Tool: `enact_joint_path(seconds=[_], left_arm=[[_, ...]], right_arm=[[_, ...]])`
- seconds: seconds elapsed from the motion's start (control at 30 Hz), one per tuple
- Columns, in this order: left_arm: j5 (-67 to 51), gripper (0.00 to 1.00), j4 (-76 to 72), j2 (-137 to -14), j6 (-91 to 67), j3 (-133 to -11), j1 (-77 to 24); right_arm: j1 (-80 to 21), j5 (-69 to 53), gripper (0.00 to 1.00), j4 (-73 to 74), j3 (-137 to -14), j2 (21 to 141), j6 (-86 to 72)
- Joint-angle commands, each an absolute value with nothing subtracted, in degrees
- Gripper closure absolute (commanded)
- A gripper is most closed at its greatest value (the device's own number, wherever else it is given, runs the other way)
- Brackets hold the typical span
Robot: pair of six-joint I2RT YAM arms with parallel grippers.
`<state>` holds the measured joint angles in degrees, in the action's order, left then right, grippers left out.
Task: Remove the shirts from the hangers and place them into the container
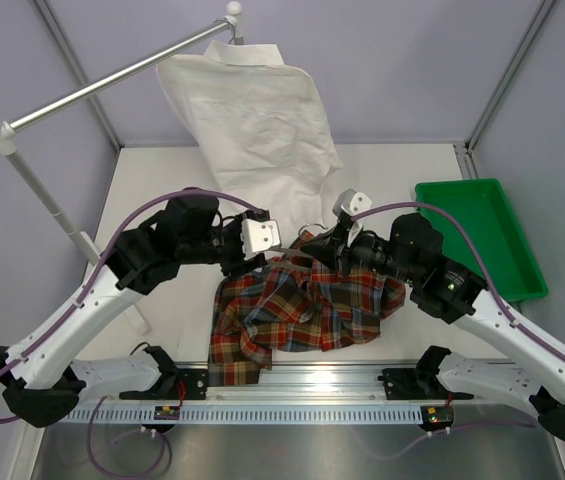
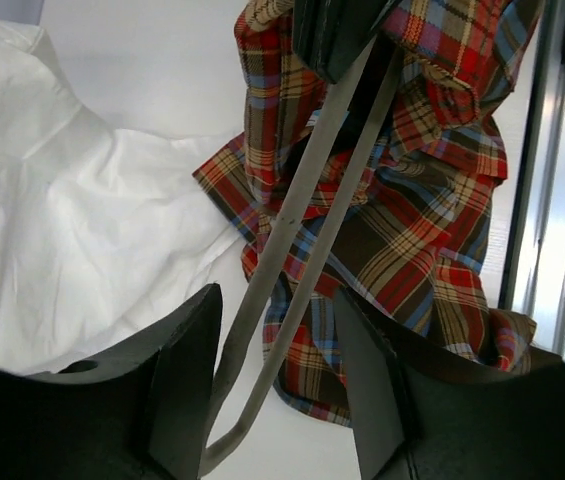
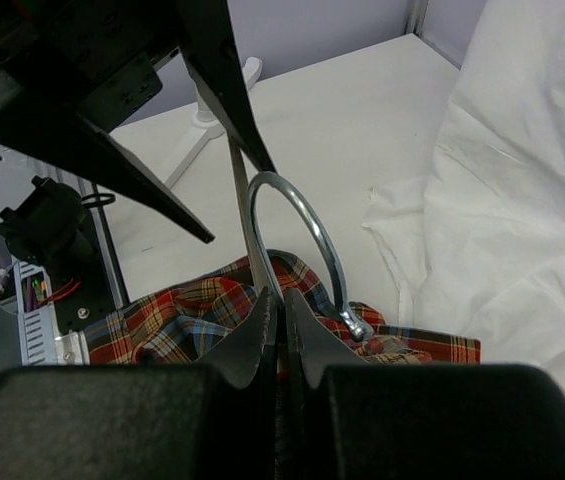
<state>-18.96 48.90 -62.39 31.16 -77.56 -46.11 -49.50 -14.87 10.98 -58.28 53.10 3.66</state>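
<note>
The red-orange plaid shirt [image 1: 302, 310] lies crumpled on the table between my arms, still hanging on a thin grey wire hanger [image 2: 290, 215]. My right gripper [image 3: 280, 300] is shut on the hanger's neck just below its silver hook [image 3: 324, 245]. My left gripper [image 2: 280, 300] stands open around the hanger's bent lower corner, with a gap on each side of the wire. In the top view the left gripper [image 1: 272, 255] and right gripper [image 1: 317, 245] face each other above the shirt. The off-white shirt [image 1: 262, 120] hangs from the rail and drapes onto the table. The green container [image 1: 482, 235] sits at the right.
The long silver rail [image 1: 112, 85] slants across the back left on a white stand [image 3: 207, 100]. An aluminium mounting rail [image 1: 302, 380] runs along the table's near edge. The off-white shirt's hem [image 2: 72, 230] lies close behind the plaid shirt.
</note>
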Motion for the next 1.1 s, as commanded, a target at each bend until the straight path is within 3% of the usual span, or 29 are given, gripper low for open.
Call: enact_joint_path(seconds=[0.0, 0.23, 0.3, 0.47, 0.53, 0.57, 0.63, 0.67, 0.8, 0.9, 1.07], left_arm=[[-23.7, 0.53, 49.0, -62.4, 33.7, -79.9, -45.7], [-26.7, 0.81, 48.9, -63.2, 33.5, -79.5, -45.5], [-27.5, 0.97, 49.0, -63.4, 33.3, -79.2, -45.5], [-28.4, 1.0, 49.0, -63.3, 32.8, -78.7, -45.5], [-28.0, 1.0, 48.7, -62.9, 32.2, -78.2, -45.5], [-27.8, 1.0, 47.6, -62.7, 32.0, -77.5, -45.5], [-27.2, 1.0, 46.9, -61.9, 31.5, -76.6, -45.5], [-26.9, 1.0, 46.1, -61.7, 31.3, -76.3, -45.5], [-26.5, 1.0, 45.0, -61.3, 30.7, -74.7, -45.5], [-25.8, 1.0, 43.6, -61.3, 29.4, -73.6, -45.5], [-24.3, 1.0, 40.7, -61.5, 26.7, -72.2, -45.5]], right_arm=[[-49.3, -17.7, 1.0, 9.7, -61.4, 52.4, 4.8], [-49.2, -17.8, 1.0, 10.5, -61.3, 52.8, 5.2], [-49.2, -18.3, 1.0, 10.5, -61.2, 53.0, 5.1], [-49.2, -18.2, 1.0, 10.8, -61.2, 53.3, 5.0], [-49.2, -16.3, 0.93, 11.0, -61.1, 53.2, 4.9], [-49.2, -15.5, 0.8, 11.4, -60.9, 52.9, 5.0], [-49.3, -13.4, 0.71, 12.0, -61.0, 52.6, 4.8], [-49.2, -12.6, 0.58, 12.7, -61.0, 52.5, 4.7], [-49.2, -8.6, 0.26, 14.5, -60.9, 51.8, 4.0], [-49.2, -4.8, 0.11, 16.7, -61.3, 50.7, 2.1], [-49.2, 2.1, 0.02, 20.3, -59.8, 47.3, 0.4]])
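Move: The hanger's bare arm already runs between the left hand's half-open fingers; the middle of that bare stretch is about 3 cm to its right, 1 cm back and 1 cm below. The plaid shirt's middle is some 8 cm right, 4 cm back and 14 cm down; the white shirt hangs roughly 22 cm ahead and 3 cm left. From the right hand, shut at the hanger's neck, the bare stretch is about 6 cm left and 1 cm back, the hook 3 cm ahead and 2 cm left. Drawing back about 2 cm and slightly down, the left hand shuts its fingers on the hanger's bare arm. Only then does the right hand, nearly still until now, open wide, let go at the hanger's neck and back off some 3 cm to the right and a little forward, turning about 10 degrees clockwise. The left keeps its pinch and sinks another 2 cm. ##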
